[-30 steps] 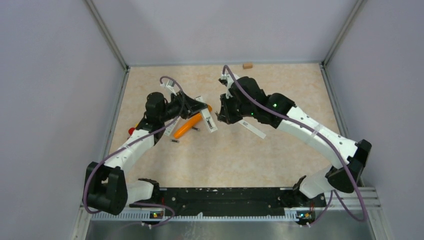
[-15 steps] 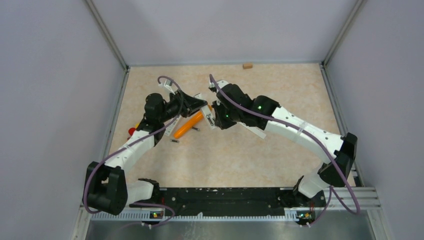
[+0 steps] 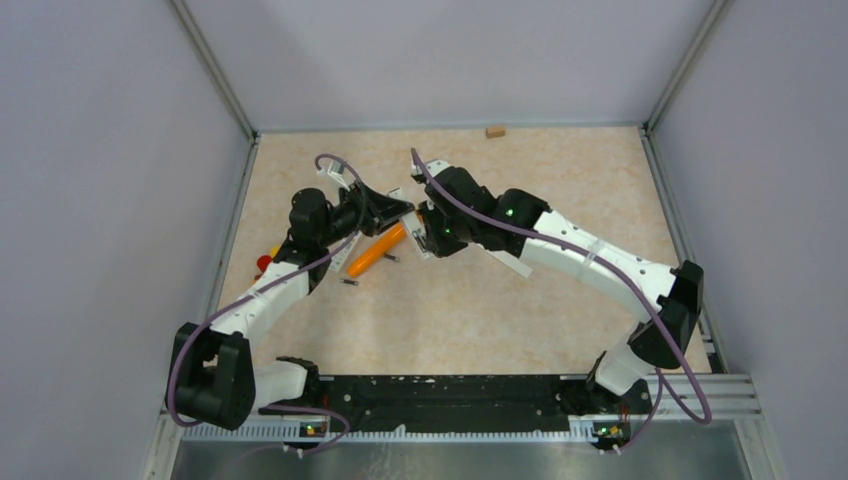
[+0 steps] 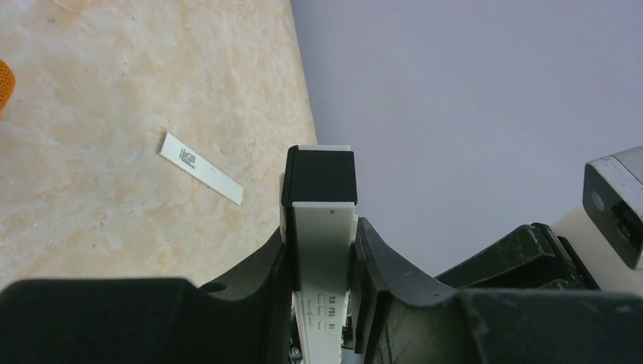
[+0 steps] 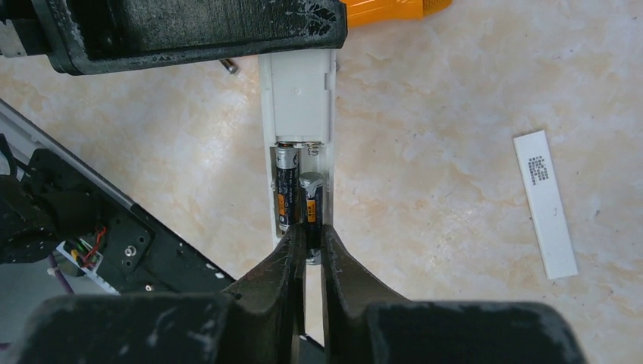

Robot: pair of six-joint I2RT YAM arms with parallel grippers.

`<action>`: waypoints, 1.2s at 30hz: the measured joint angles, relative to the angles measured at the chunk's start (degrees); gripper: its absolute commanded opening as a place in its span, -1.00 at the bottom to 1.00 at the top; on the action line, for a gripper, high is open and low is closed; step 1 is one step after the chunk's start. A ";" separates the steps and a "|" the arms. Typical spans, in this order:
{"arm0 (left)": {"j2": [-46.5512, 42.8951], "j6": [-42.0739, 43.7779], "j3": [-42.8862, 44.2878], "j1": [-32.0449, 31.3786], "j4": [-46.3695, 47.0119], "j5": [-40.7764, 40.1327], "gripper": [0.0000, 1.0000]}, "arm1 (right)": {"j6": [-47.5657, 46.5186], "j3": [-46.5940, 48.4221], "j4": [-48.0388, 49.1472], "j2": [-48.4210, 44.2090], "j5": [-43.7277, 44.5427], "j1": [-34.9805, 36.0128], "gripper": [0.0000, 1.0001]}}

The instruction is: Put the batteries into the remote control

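Observation:
My left gripper (image 4: 324, 239) is shut on the white remote control (image 4: 318, 178), which it holds above the table with its black end pointing away. In the right wrist view the remote's (image 5: 297, 91) open compartment faces the camera. One battery (image 5: 285, 186) lies seated in the left slot. A second battery (image 5: 311, 199) lies in the right slot, and my right gripper (image 5: 310, 235) is opening slightly at its near end. From above, both grippers meet at the remote (image 3: 418, 232). Two loose batteries (image 3: 349, 283) (image 3: 392, 258) lie on the table.
An orange torch-like tube (image 3: 377, 252) lies under the remote. The white battery cover strip (image 5: 546, 203) lies flat to the right of my right gripper. A red object (image 3: 264, 263) sits by the left wall, and a small wooden block (image 3: 494, 131) sits at the back edge.
My right arm has swung left, bringing its battery up to the remote and into the compartment. The left gripper has held the remote still.

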 measured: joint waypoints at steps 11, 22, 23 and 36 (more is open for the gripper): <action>0.00 -0.31 -0.11 0.00 0.63 0.00 -1.00 | 1.73 0.28 -0.17 0.31 2.19 0.02 -0.51; 0.00 -2.21 -0.13 0.00 1.03 -0.07 -1.00 | 6.03 0.15 2.43 0.20 4.35 0.20 -0.57; 0.00 -2.40 -0.13 0.04 1.01 -0.09 -1.00 | 6.25 0.15 2.43 0.20 4.48 0.22 -0.54; -0.63 -5.14 -0.46 0.07 1.07 -0.39 -1.00 | 9.09 0.17 2.58 -0.90 5.51 0.24 -0.11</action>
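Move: The battery being loaded lies right at the right hand, half in the opened bay, its middle about 1 cm ahead and level. The first battery lies beside it in the bay, some 1 cm left of the hand and 1 cm back. On the table about 18 cm below are the orange microphone, roughly 18 cm ahead and 10 cm left, and the white cover, about 16 cm ahead and 18 cm right. From the left hand, the battery is about 6 cm back, 4 cm right and 2 cm lower. Forward by about 1.5 cm along the battery bay, then up by nearly 2 cm at the end, the right hand eases off the battery while turning some 10 degrees clockwise. Its fingers part, narrow a little midway, then spread wider and let go of the battery. The left hand keeps its grip on the remote, nearly still. ##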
